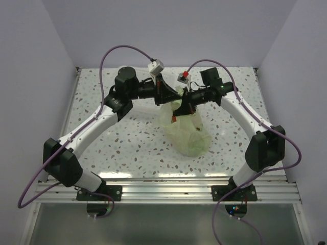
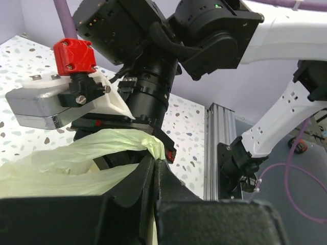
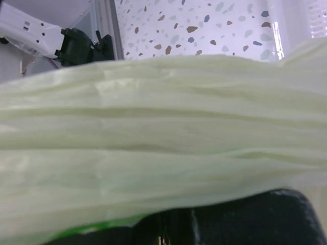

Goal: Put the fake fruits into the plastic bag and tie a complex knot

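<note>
The pale green plastic bag (image 1: 188, 133) sits bulging in the middle of the table. A dark reddish piece of the fake fruits (image 1: 196, 128) shows dimly through its film; the rest are hidden inside. Both grippers meet above the bag's top. My left gripper (image 2: 154, 164) is shut, pinching a twisted strip of the bag (image 2: 76, 153) that runs toward the right gripper's fingers (image 2: 168, 153). From above, the left gripper (image 1: 176, 101) is just behind the right gripper (image 1: 175, 116). In the right wrist view stretched bag film (image 3: 163, 132) fills the frame over the shut right gripper (image 3: 190, 224). Any knot is hidden under the grippers.
The speckled tabletop (image 1: 127, 143) lies around the bag. An aluminium rail (image 1: 163, 189) runs along the near edge with both arm bases on it. Walls close the table on the left, back and right. Purple cables (image 1: 120, 51) arc above the arms.
</note>
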Controlling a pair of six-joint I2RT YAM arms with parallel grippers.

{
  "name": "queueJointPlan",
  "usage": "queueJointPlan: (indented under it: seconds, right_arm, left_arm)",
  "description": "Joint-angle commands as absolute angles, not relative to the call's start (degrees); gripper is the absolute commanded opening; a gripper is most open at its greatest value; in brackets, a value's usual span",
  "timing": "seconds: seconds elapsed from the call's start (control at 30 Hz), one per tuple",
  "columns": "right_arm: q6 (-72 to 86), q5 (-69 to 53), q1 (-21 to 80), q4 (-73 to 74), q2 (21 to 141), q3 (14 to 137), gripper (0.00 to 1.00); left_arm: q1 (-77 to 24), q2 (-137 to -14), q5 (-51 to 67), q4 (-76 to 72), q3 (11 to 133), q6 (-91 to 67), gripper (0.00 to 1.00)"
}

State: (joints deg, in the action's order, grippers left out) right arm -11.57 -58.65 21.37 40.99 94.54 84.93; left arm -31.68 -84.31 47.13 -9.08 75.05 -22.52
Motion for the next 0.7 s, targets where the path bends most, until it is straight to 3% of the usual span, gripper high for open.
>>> queueJointPlan:
  seconds: [0.0, 0.17, 0.23, 0.4, 0.5, 0.6, 0.67]
  right_arm:
    - [-12.5, -63.5, 21.5, 43.3, 94.0, 87.3, 0.0]
    - [-17.2, -63.3, 21.5, 48.8, 93.0, 87.1, 0.0]
    - [-19.7, -61.9, 21.6, 50.5, 92.6, 86.7, 0.0]
    - [-21.4, -57.7, 21.5, 50.8, 90.4, 85.3, 0.0]
    - [-21.3, -56.7, 21.6, 50.7, 89.4, 85.8, 0.0]
    - [-21.1, -56.3, 21.6, 50.8, 88.8, 86.0, 0.0]
    - [-21.1, -56.3, 21.6, 51.0, 88.4, 86.2, 0.0]
  left_arm:
    - [-32.5, -85.0, 51.8, -6.3, 78.2, -15.7, 0.0]
    - [-32.6, -85.7, 52.2, -0.1, 80.8, -7.8, 0.0]
    - [-32.6, -85.9, 51.9, 2.3, 82.5, -6.0, 0.06]
    - [-31.8, -84.7, 49.4, 6.6, 84.6, -4.7, 0.41]
    - [-30.6, -83.6, 50.1, 8.8, 84.9, -5.0, 0.56]
    - [-29.1, -79.8, 50.6, 8.4, 82.6, -4.7, 0.67]
    - [-27.5, -77.5, 50.3, 7.6, 80.6, -4.6, 0.68]
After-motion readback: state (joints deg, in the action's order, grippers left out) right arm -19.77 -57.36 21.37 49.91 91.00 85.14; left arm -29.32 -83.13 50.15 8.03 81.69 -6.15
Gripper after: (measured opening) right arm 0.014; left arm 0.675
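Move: The left fingers still pinch the loose bag end right at the hand point. The right fingers, shut on the gathered bag, sit about 10 cm below and roughly 1 cm to the right. In the bag the watermelon slice lies about 3 cm ahead, 2 cm left and 25 cm down from the left hand; the white basket is some 14 cm ahead, 15 cm left and 32 cm below. From the right hand, the bag end is about 10 cm straight up, 1 cm left. Bring the left gripper about 1 cm down and slightly back, tipping the wrist some 10 degrees, then spread the fingers wide to let go of the bag end, rise again and start backing off about 2 cm to the left. Meanwhile keep the right fingers shut on the gathered bag and draw it about 2 cm back and a little to the right. ##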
